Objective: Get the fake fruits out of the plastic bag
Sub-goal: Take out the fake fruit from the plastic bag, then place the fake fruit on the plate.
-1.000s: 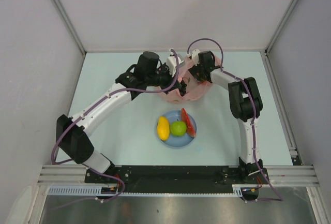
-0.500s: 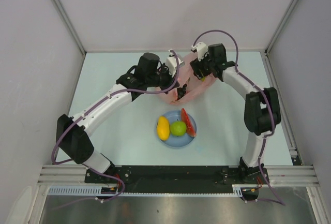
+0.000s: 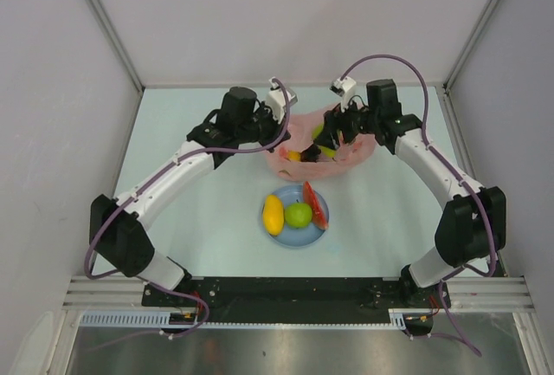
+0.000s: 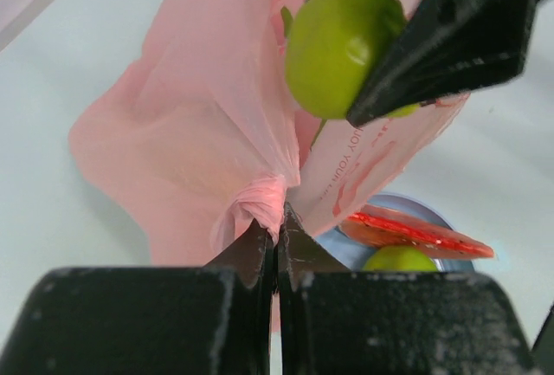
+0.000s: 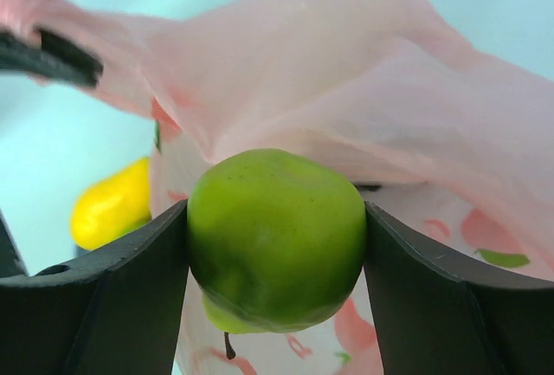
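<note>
The pink plastic bag lies at the table's back middle, its mouth stretched between both arms. My left gripper is shut on a bunched edge of the bag. My right gripper is shut on a green fake fruit, held just above the bag's opening; the left wrist view shows this fruit between the right gripper's dark fingers. A yellow fruit sits low in the bag. From above, the right gripper hangs over the bag's middle, the left gripper at its left rim.
A round light blue plate lies in front of the bag. On it are a yellow fruit, a green fruit and a red slice. Grey walls close the table's back and sides.
My right gripper has shut on the green fruit and risen, lifting it from the bag. The bag's mouth is stretched wider; the left gripper shifted slightly left.
</note>
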Action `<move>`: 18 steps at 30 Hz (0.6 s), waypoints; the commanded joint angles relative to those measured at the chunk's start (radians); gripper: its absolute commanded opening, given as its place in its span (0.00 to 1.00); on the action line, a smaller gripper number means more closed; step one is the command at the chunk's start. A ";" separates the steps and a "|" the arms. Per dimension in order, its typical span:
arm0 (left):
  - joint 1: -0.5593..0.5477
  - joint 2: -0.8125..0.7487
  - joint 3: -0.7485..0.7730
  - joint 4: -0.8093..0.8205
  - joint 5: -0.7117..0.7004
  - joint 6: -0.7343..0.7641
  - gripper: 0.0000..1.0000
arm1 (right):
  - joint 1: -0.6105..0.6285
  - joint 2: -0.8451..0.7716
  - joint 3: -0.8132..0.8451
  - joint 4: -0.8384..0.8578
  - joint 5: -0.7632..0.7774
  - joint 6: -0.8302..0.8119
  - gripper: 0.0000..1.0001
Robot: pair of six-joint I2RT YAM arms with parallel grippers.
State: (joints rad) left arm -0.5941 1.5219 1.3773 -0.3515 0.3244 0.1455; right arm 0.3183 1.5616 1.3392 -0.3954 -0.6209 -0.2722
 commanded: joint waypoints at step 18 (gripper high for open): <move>0.011 -0.158 -0.064 0.046 0.024 -0.024 0.00 | 0.393 -0.288 -0.043 -0.253 0.061 -0.315 0.50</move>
State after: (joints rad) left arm -0.5900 1.4464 1.3334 -0.3420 0.3347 0.1211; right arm 0.5400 1.4063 1.4101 -0.3931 -0.6098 -0.2909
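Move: The green apple is already in the right fingers; its goal, the blue plate, lies about 12 cm back, 8 cm to the left and 20 cm below. On the plate, a second green apple sits near the middle, some 12 cm back and 7 cm left; the red slice is 10 cm back, 3 cm left; the yellow mango 12 cm back, 14 cm left. From the left hand, the plate is roughly 9 cm back, 3 cm right and 23 cm down. Keep the green apple pinched in the right gripper and lift it some 9 cm away from the pink bag, easing slightly forward at first, then sweep it quickly back about 10 cm and left towards the space over the blue plate, letting the fingers tip up and turn counter-clockwise late on. Hold the bag's gathered rim shut in the left fingers, giving only a little upward and back. ##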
